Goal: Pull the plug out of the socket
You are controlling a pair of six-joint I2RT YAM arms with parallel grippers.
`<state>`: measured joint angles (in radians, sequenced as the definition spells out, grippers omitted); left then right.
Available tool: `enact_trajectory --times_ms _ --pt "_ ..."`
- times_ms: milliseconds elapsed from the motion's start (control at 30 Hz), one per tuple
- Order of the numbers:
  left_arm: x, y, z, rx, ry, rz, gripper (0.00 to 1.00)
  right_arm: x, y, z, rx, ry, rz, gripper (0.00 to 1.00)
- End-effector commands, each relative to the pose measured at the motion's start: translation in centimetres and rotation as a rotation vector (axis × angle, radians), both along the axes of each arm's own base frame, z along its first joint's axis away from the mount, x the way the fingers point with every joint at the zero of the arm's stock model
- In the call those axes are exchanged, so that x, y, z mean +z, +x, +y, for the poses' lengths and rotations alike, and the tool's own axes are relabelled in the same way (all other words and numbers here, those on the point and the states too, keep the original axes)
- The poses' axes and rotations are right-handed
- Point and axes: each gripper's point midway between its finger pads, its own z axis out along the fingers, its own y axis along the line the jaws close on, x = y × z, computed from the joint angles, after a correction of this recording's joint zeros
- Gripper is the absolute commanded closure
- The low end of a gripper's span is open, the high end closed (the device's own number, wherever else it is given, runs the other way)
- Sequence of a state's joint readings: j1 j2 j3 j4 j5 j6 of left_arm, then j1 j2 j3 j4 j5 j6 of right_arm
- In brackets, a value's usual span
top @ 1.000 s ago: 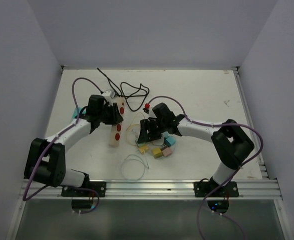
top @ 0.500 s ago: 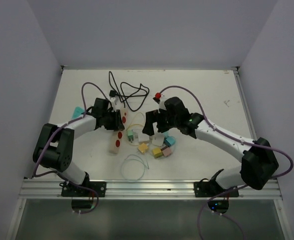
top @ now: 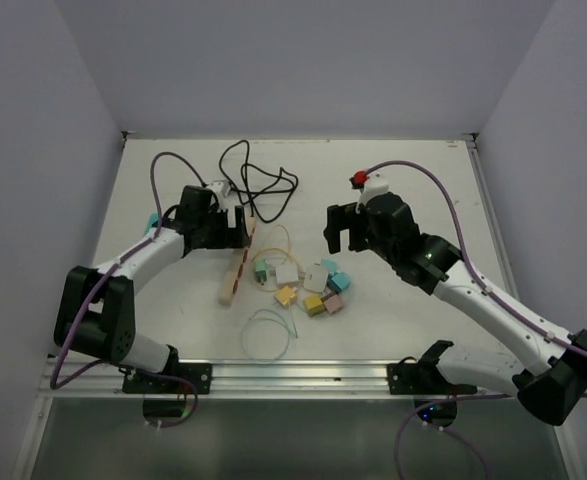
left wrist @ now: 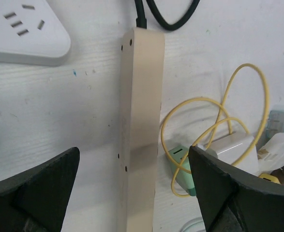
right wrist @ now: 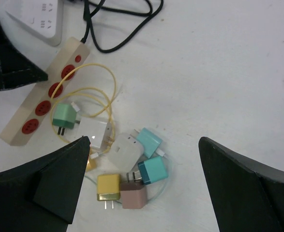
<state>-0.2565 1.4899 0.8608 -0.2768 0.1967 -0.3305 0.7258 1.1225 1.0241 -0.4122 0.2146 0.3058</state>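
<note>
The beige socket strip (top: pixel 231 278) with red outlets (right wrist: pixel 54 90) lies tipped on its long edge, left of centre. In the left wrist view its plain beige side (left wrist: pixel 142 111) runs up between my fingers. None of the red outlets that show holds a plug. A green plug (top: pixel 261 270) on a yellow cable (right wrist: pixel 110 82) lies loose just right of the strip, pins bare (right wrist: pixel 64 117). My left gripper (top: pixel 239 228) is open, straddling the strip (left wrist: pixel 132 154) without touching it. My right gripper (top: pixel 339 228) is open and raised right of centre, over the loose plugs (right wrist: pixel 144 142).
A white power strip (top: pixel 218 190) and a coiled black cable (top: pixel 263 185) lie behind the beige strip. Several loose coloured adapters (top: pixel 325 290) are heaped right of the green plug. A pale cable loop (top: pixel 268 333) lies near the front. Walls enclose the table.
Both grippers have opened. The right arm has drawn back and up to the right, away from the strip. The beige strip has rolled from face-up onto its edge.
</note>
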Motion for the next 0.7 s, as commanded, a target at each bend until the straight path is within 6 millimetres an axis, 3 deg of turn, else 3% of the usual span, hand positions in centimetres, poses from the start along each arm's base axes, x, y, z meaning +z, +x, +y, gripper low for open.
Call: enact_trajectory --times_ms 0,167,233,267,333,367,533,667 --pt "5.9 1.8 0.7 0.056 0.007 -0.137 0.02 5.3 0.8 -4.4 -0.168 -0.044 -0.162 0.01" --pt "12.2 2.0 2.6 0.142 0.044 -0.267 0.0 9.3 -0.1 -8.9 -0.324 -0.052 -0.27 0.01" --pt "14.7 1.9 4.0 0.2 0.084 -0.316 0.0 11.0 -0.9 -11.0 -0.389 -0.044 -0.323 0.01" --pt "17.1 1.9 5.0 0.243 0.101 -0.378 0.0 11.8 -1.2 -11.7 -0.403 -0.041 -0.346 0.01" --pt "19.1 1.1 6.2 0.29 0.127 -0.416 0.0 13.2 -2.2 -13.5 -0.449 -0.022 -0.39 0.01" --pt "21.5 0.6 7.2 0.329 0.133 -0.479 0.0 13.8 -2.5 -14.0 -0.458 -0.022 -0.407 0.01" --pt "27.9 -3.1 10.0 0.429 0.127 -0.663 0.0 15.7 -4.8 -16.2 -0.458 0.012 -0.472 0.01" --pt "30.3 -6.8 13.5 0.594 0.141 -0.76 0.0 16.0 -6.2 -17.6 -0.463 0.023 -0.502 0.01"
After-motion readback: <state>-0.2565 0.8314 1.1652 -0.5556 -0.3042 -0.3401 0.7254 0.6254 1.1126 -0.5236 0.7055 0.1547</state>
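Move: The long socket lies on its edge between my left hand's open fingers and below them, its middle about 6 cm back, 1 cm right and 4 cm down. The white socket is some 8 cm ahead and 7 cm left, the green plug about 8 cm back and 6 cm right. From my right hand the long socket's middle is roughly 23 cm left, 1 cm back and 21 cm below; the white adapter is 10 cm left and 4 cm back, the blue plug 3 cm right and 6 cm back. Fingers staying open and empty, I lift my left hand almost 30 cm clear of the long socket, swinging it about 10 cm left and, late on, a little back while it tips up some 40 degrees and turns counter-clockwise. My right hand sweeps away from the plugs to the right and equally up, easing back, as it levels and turns clockwise. ##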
